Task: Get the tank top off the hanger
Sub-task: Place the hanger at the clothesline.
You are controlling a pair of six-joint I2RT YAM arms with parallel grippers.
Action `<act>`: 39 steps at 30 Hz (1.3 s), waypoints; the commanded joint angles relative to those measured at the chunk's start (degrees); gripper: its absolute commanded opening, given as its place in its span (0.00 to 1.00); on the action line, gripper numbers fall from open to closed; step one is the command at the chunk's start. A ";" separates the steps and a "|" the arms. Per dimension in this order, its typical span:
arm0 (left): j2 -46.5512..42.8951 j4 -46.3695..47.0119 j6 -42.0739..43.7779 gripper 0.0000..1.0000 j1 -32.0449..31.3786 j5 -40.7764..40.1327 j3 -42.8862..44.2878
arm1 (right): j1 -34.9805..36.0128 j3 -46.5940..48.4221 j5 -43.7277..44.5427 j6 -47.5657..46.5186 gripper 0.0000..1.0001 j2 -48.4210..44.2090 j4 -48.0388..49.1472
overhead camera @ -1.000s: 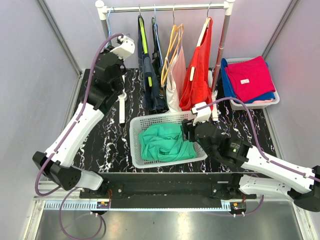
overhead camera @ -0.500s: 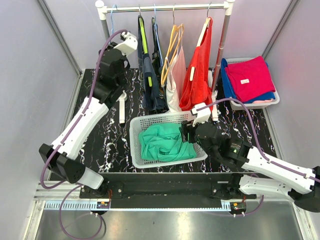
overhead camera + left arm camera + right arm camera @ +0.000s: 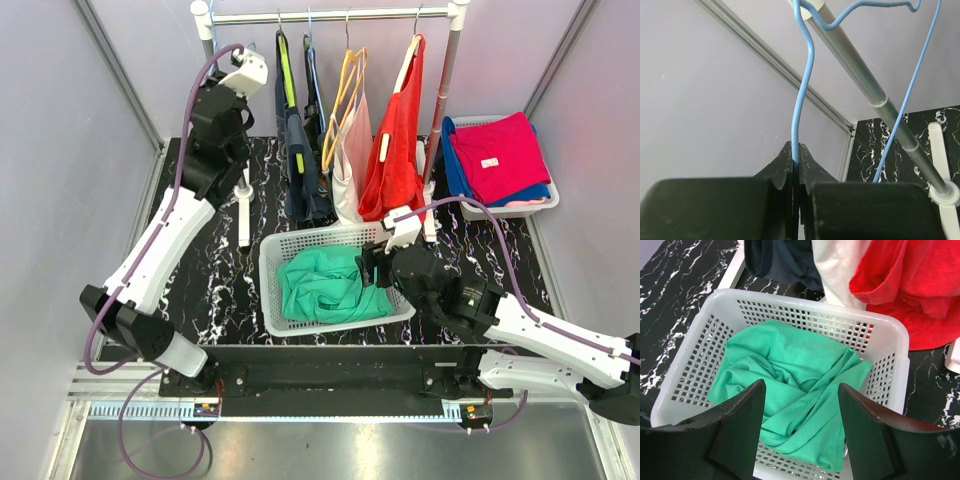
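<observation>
A green tank top (image 3: pixel 325 283) lies crumpled in a white mesh basket (image 3: pixel 268 290), off any hanger; it also shows in the right wrist view (image 3: pixel 790 360). My left gripper (image 3: pixel 222 72) is raised at the left end of the clothes rail (image 3: pixel 330 15). It is shut on the wire of a bare blue hanger (image 3: pixel 802 90), as the left wrist view (image 3: pixel 796 150) shows. The hanger's hook is at the rail (image 3: pixel 860 75). My right gripper (image 3: pixel 370 268) is open and empty just above the tank top, with its jaws wide apart in the right wrist view (image 3: pixel 800 385).
Navy garments (image 3: pixel 300 150), a pale pink top on yellow hangers (image 3: pixel 350 140) and a red top (image 3: pixel 395 150) hang on the rail. A second basket (image 3: pixel 545 200) with red and blue clothes stands back right. The rack's white foot (image 3: pixel 243 210) lies left of the basket.
My left arm has lifted the blue hanger up and back towards the rail's left end. My right gripper has barely moved above the basket.
</observation>
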 commanded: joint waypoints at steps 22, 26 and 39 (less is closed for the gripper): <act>5.98 -7.22 -8.89 0.00 3.12 4.09 5.06 | -0.12 1.25 -1.88 0.79 0.69 -3.20 2.49; 5.37 -7.39 -9.77 0.00 3.12 4.09 2.69 | -0.03 1.51 -1.71 0.62 0.69 -3.46 2.40; 2.12 -10.20 -10.83 0.96 2.51 4.00 4.09 | -0.12 1.34 -1.44 1.32 0.70 -4.26 2.31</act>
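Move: The left hand holds the empty blue hanger by its near shoulder. The left end of the clothesline lies about 9 cm ahead of this hand and some 11 cm above it. The rack's left upright stands roughly 9 cm ahead and 3 cm to the left, and the navy garment hangs some 9 cm ahead and 12 cm to the right. From the right hand, that end of the line is about 30 cm ahead, 32 cm to the left and 32 cm up. Bring the left gripper about 3 cm forward with the hanger still pinched, so its hook reaches over the clothesline beside the upright, then lower the hanger some 6 cm, tipping the fingers down slightly, to hang the hook on the bar. Last, open the fingers wide around the wire. ##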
